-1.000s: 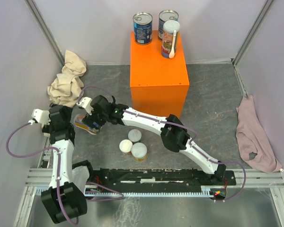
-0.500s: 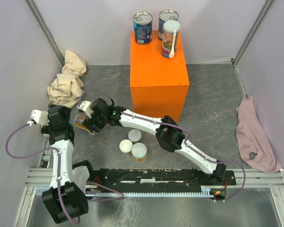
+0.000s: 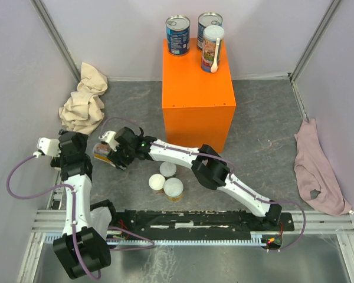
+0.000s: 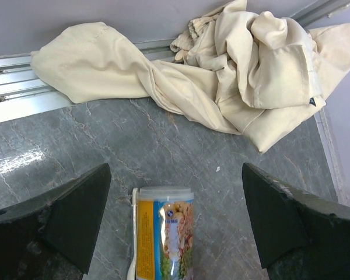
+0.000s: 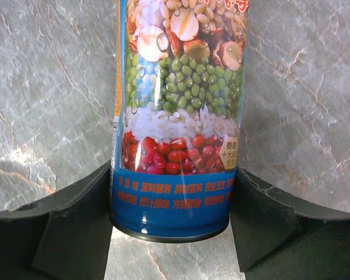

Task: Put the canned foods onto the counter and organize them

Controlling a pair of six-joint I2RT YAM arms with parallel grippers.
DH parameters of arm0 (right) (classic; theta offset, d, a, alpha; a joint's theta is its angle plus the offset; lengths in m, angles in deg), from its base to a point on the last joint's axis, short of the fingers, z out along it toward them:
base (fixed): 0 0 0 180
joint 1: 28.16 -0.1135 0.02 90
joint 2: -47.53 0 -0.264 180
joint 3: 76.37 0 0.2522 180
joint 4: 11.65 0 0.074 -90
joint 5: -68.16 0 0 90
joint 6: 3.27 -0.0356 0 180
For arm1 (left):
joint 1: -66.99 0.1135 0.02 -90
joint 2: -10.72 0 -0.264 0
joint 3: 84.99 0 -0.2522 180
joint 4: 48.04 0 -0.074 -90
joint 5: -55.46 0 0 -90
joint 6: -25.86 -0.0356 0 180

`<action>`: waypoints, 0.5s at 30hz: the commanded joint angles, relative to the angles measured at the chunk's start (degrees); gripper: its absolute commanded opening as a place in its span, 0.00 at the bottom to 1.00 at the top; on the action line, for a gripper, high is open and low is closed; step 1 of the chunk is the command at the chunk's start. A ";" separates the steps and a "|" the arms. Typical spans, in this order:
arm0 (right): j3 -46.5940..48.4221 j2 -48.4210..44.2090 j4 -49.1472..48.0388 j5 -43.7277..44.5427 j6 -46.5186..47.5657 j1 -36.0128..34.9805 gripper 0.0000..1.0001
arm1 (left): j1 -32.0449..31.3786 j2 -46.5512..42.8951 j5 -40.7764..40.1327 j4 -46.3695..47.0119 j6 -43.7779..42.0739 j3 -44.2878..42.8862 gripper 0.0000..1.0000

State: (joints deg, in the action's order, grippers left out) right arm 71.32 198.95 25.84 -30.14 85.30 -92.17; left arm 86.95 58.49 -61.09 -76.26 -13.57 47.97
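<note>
A colourful-labelled can (image 5: 178, 116) lies on its side on the grey floor, left of the orange counter (image 3: 197, 88). My right gripper (image 5: 174, 182) is shut on this can near its blue base, both fingers pressed against its sides. My left gripper (image 4: 175, 175) hangs open well above the floor, left of the can's pale lid end (image 4: 163, 195), touching nothing. In the top view the held can (image 3: 100, 152) sits between the two arms. Two blue tins (image 3: 177, 35) and a colourful can (image 3: 213, 40) stand on the counter. Three pale-lidded cans (image 3: 167, 180) stand upright on the floor.
A beige cloth (image 3: 82, 100) is bunched at the left wall, just beyond the lying can. A pink cloth (image 3: 315, 168) lies at the right wall. The black rail (image 3: 194, 224) with the arm bases runs along the near edge.
My right gripper has moved lower, and its jaws have closed from wide open onto the lying can. The left arm has barely moved.
</note>
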 commanded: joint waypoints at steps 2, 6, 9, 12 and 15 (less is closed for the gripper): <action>-7.35 -8.55 -3.05 0.98 -1.25 -0.52 0.39 | 0.60 -0.68 -0.68 1.86 2.18 0.05 0.99; -12.12 -12.59 -2.73 4.35 -1.20 -1.64 0.39 | 0.60 -0.48 -0.61 1.80 2.11 -0.02 0.99; -16.78 -15.68 -3.23 7.94 -1.60 -2.61 0.40 | 0.60 -0.35 -0.51 1.76 2.16 0.05 0.99; -22.22 -18.33 -3.65 12.65 -2.41 -3.13 0.40 | 0.63 -0.18 0.02 1.77 2.28 0.03 0.99; -28.98 -21.45 -6.20 15.54 -2.91 -3.23 0.41 | 0.60 0.01 0.84 2.04 2.51 0.18 0.99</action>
State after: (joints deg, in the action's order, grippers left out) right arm 48.46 184.67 22.69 -20.96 83.47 -94.88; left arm 87.17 58.56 -60.87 -76.26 -13.16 47.99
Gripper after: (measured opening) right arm 0.747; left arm 0.994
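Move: The congee can lies already gripped near its bottom end by the right fingers, lid end pointing left. The orange box's top, the likely place for it, has its middle some 31 cm right of this hand, 14 cm ahead and 24 cm up. Nearly level with the hand stand the white-lidded cans: the nearest 14 cm right and 11 cm back, another 19 cm right and 6 cm back. From the left hand the box top lies roughly 53 cm right, 14 cm ahead and 10 cm up. The congee can, still pinched between the right fingers, is drawn low over the counter to the right and somewhat back, about 6 cm in all and gathering speed, towards the white-lidded cans. The right hand keeps its height and its grip while its fingers tip slightly further down and swing a few degrees clockwise. ##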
